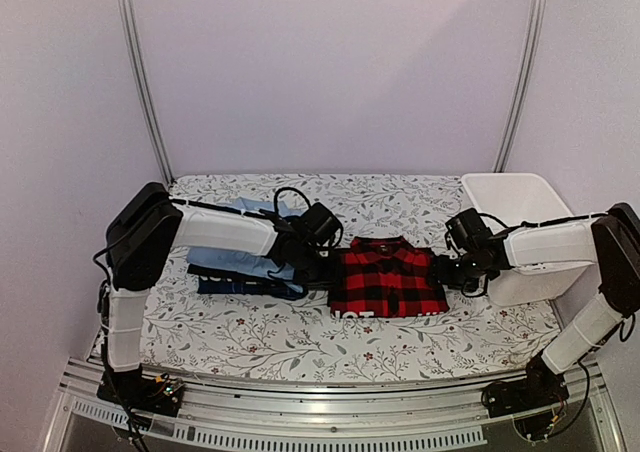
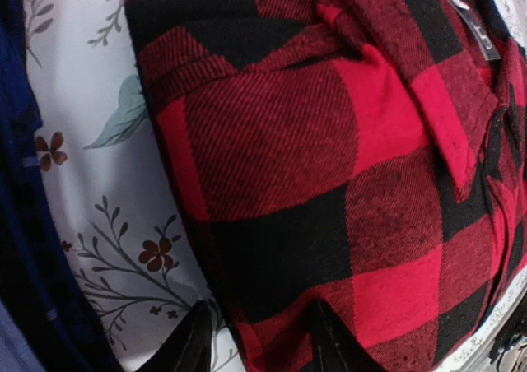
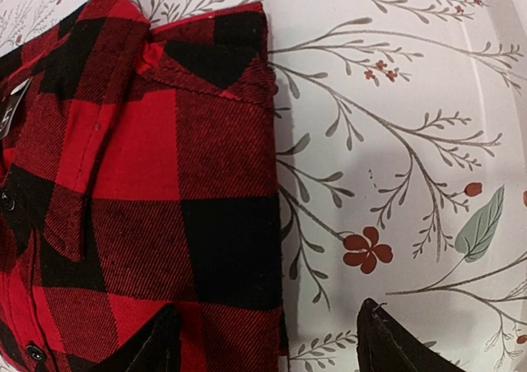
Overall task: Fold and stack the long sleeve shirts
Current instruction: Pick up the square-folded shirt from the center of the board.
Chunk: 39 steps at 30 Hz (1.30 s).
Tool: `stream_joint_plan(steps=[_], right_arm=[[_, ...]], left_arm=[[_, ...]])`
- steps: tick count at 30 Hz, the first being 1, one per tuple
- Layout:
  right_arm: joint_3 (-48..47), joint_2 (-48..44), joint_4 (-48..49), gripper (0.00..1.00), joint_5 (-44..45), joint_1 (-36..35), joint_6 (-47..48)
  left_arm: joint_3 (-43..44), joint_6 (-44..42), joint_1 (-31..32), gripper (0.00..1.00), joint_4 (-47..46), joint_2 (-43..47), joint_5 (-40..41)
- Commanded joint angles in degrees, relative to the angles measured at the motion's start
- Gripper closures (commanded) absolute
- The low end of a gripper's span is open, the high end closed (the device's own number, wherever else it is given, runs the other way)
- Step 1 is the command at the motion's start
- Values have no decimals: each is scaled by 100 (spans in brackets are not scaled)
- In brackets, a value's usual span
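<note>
The red-and-black checked flannel shirt lies folded flat in the middle of the table, white lettering showing at its near edge. My left gripper is at its left edge and open: in the left wrist view one finger is over the tablecloth and the other over the flannel. My right gripper is at the right edge, open wide astride the fold of the flannel. The light blue shirt lies on the dark navy garment to the left, partly under my left arm.
A white plastic basket stands at the back right, just behind my right arm. The floral tablecloth covers the table. A metal rail runs along the near edge.
</note>
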<state>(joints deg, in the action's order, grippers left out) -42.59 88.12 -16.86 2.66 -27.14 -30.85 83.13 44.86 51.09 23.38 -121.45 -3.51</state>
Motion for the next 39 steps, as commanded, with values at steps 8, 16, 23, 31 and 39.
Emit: stream_joint_plan(steps=[8,16,23,31,39], right_arm=[[163,505,526,33,-498,68,-49],[172,685,672,46,-743,-14,-181],[40,580,504,75,-737,-81,-211],[-243,49,43,98,-593,-92,-180],[-519,-465,-343,100,-504,-92,-117]], left_arm=[[13,251,34,64,-348,-393,-353],[139,335,142,78,-417,-467,-443],[300,341,174,100,-422,-350,-416],[475,213,189,100,-341,-69,-389],[617,125,189,100,-301,249,-378]])
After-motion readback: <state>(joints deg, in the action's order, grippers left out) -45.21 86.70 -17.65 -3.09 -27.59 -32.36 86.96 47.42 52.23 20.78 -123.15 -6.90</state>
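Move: The square-folded shirt lies flat between the hands. Its middle is about 13 cm to the right of the left hand, level with it and 1 cm below; each hand already stands over its near side edge. From the right hand, the shirt's middle is roughly 12 cm left, level, and 2 cm below. The stack of folded shirts is centred some 17 cm left of the left hand and 5 cm farther out; the white bin's middle is about 17 cm right of the right hand, 8 cm farther out and 6 cm above. Inward from both sides, low over the board: the left hand slides some 3 cm right while the right hand goes about 3 cm left and 2 cm forward, sinking slightly, fingertips tipping in towards the shirt. Both grippers close from open and pinch its side edges, then rise, the right by about 3 cm while easing back, the left by only 1 to 2 cm. ##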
